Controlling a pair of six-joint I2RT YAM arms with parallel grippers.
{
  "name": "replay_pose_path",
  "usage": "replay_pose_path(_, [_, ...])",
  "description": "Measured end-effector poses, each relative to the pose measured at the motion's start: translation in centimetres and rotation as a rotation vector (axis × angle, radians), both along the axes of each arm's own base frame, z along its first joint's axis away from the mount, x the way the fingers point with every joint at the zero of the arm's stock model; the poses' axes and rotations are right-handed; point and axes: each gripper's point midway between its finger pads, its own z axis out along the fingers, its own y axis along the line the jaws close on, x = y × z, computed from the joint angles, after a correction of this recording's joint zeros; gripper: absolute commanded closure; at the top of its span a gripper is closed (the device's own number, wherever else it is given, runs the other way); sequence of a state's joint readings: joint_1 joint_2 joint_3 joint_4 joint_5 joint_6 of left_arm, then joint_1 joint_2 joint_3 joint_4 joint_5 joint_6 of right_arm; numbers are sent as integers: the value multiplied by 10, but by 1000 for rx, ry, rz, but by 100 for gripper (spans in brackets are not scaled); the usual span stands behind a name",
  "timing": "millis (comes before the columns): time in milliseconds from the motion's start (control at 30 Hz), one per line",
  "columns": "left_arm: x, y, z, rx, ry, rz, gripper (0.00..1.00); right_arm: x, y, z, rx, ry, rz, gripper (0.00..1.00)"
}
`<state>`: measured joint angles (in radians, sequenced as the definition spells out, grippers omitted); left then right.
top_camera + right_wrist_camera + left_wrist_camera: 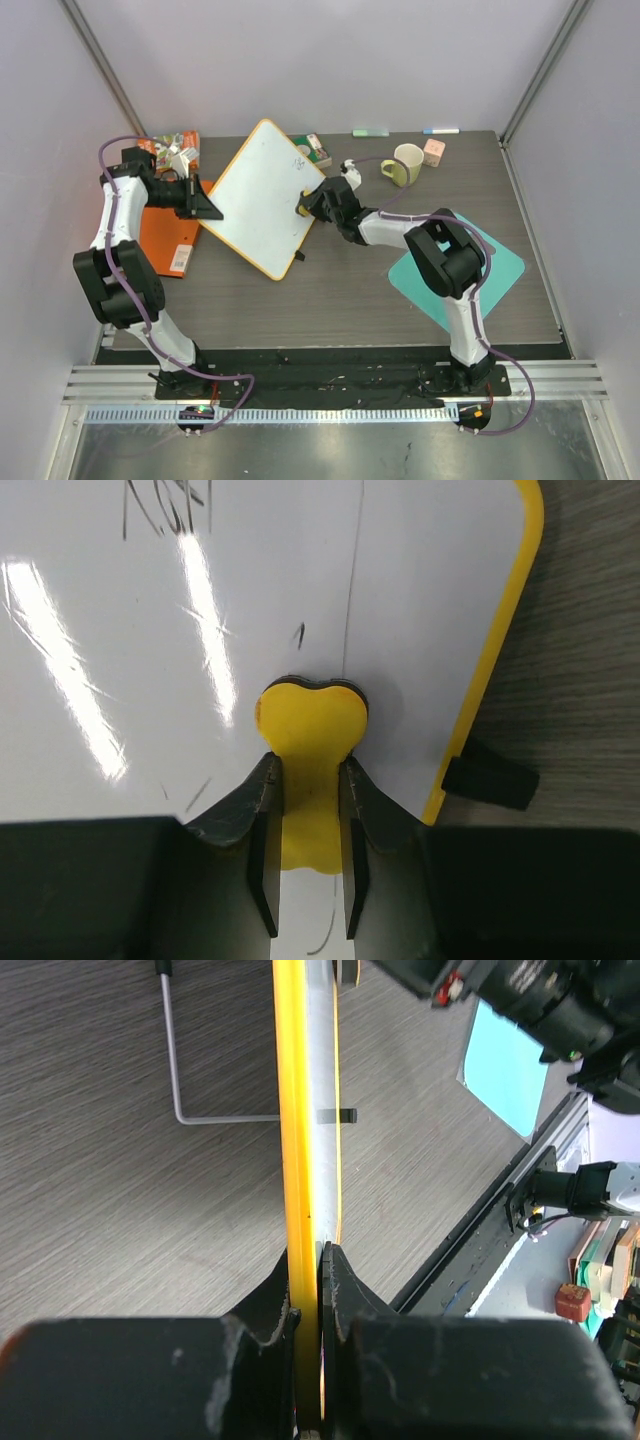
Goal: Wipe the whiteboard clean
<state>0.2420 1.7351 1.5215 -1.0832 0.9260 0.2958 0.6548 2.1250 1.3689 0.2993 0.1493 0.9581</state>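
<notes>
The whiteboard [258, 195], white with an orange frame, lies tilted on the table's left middle. My left gripper [212, 208] is shut on its left edge; in the left wrist view the orange frame [294, 1140] runs between the closed fingers of that gripper [308, 1265]. My right gripper [304, 208] is shut on a yellow eraser [310, 760] with a dark pad, pressed on the board near its right edge [505, 640]. That gripper [308, 780] sits over the white surface. Dark scribbles [165, 508] remain at the top, with thin strokes [298, 634] near the eraser.
An orange folder [168, 238] lies under the left arm. A teal cutting board [505, 268] lies at the right. A yellow-green mug [405, 163], a pink cube [433, 151] and a snack packet [172, 150] stand at the back. A black clip [490, 777] sticks from the board's edge.
</notes>
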Motion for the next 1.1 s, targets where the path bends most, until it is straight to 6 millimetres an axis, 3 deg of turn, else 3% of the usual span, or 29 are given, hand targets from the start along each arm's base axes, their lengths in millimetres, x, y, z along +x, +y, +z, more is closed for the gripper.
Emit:
replay_pose_path(233, [-1,0,2,4,-5,0,100,-49,5,-19,-27,38,36,99])
replay_pose_path(367, [-2,0,2,7,-7,1,100,-65,11,-21,-43,35,36,99])
replay_pose_path(1100, [-5,1,4,20,-13,-1,100,-66,17,-12,-130,3,34,99])
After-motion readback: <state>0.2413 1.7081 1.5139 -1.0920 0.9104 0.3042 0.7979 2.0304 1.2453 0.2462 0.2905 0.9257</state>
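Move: The black lower clip on the whiteboard's right edge lies about 13 cm back, 1 cm left and 5 cm below the right hand, which already holds the eraser on the sloping board. The whiteboard's middle is some 10 cm left, 1 cm ahead and 9 cm higher; a green box lies 14 cm ahead, 1 cm right and 5 cm lower. From the left hand, that clip is roughly 19 cm right, 11 cm back and 15 cm below. The right hand drags its eraser about 7 cm back towards the lower clip; the left holds the whiteboard. ##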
